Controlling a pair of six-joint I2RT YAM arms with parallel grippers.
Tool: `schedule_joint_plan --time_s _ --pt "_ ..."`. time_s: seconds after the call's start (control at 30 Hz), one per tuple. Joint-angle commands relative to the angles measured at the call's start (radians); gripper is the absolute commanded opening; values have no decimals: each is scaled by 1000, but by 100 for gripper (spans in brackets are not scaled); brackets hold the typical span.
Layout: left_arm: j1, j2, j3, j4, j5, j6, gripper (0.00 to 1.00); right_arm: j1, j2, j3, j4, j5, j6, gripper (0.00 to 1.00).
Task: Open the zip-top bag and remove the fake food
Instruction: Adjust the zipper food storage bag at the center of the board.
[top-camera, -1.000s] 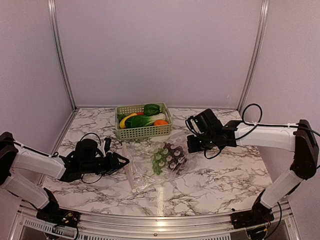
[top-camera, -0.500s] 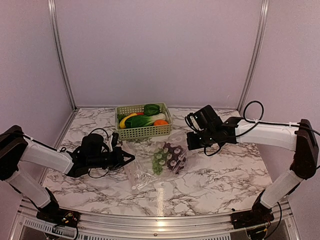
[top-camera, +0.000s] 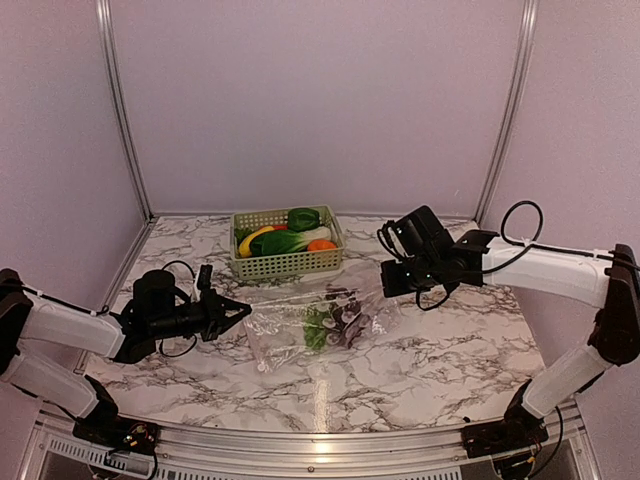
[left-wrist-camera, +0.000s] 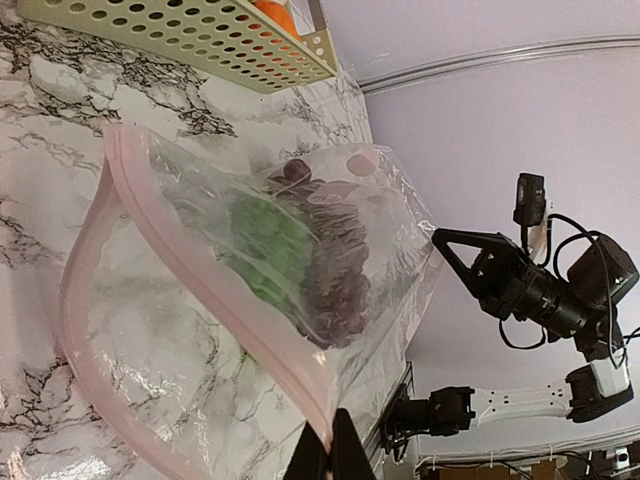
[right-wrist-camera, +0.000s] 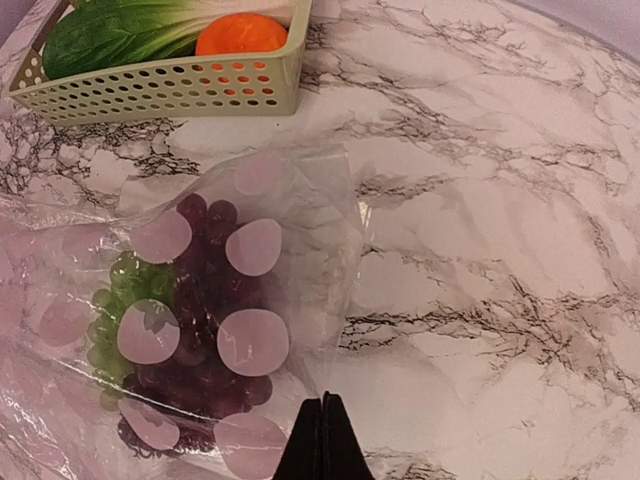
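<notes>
The zip-top bag (top-camera: 300, 325) hangs stretched between both grippers, just above the marble table. Inside it lie fake food pieces: a purple grape bunch (top-camera: 347, 314) and a green bunch (top-camera: 318, 327). My left gripper (top-camera: 245, 311) is shut on the bag's pink zip strip (left-wrist-camera: 215, 300), pinching it at the fingertips (left-wrist-camera: 330, 452). My right gripper (right-wrist-camera: 322, 440) is shut on the clear plastic at the bag's opposite end (top-camera: 385, 292). In the right wrist view the purple grapes (right-wrist-camera: 200, 300) and green grapes (right-wrist-camera: 120, 290) show through the bag's pink-dotted plastic (right-wrist-camera: 250, 245).
A pale green lattice basket (top-camera: 285, 264) stands behind the bag, holding more fake food: a green leafy piece (top-camera: 285, 241), a yellow piece (top-camera: 248, 240) and an orange piece (top-camera: 321, 244). Lilac walls enclose the table's left, back and right.
My left gripper shut on the zip strip and rose a little. The bag, slack on the table before, now stretches between the grippers. The right gripper shifted slightly right.
</notes>
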Motion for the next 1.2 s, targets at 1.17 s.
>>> schedule_joint_plan --time_s 1.17 --pt "-25 -75 31 -215 -49 153 37 19 1 -140 3 56 55 0"
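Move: Both hands already pinch the bag, the left at its mouth, the right at its far-end corner. Its middle lies about 13 cm left of the right hand and level with it, 11 cm below; from the left hand, 15 cm right, 3 cm ahead, 9 cm below. From the right hand, the purple grapes are 7 cm left and 1 cm ahead, the basket some 21 cm left and 22 cm ahead. Right hand lifts its bag corner about 7 cm, leftward, then lowers it 12 cm rightward; left fingers open. ##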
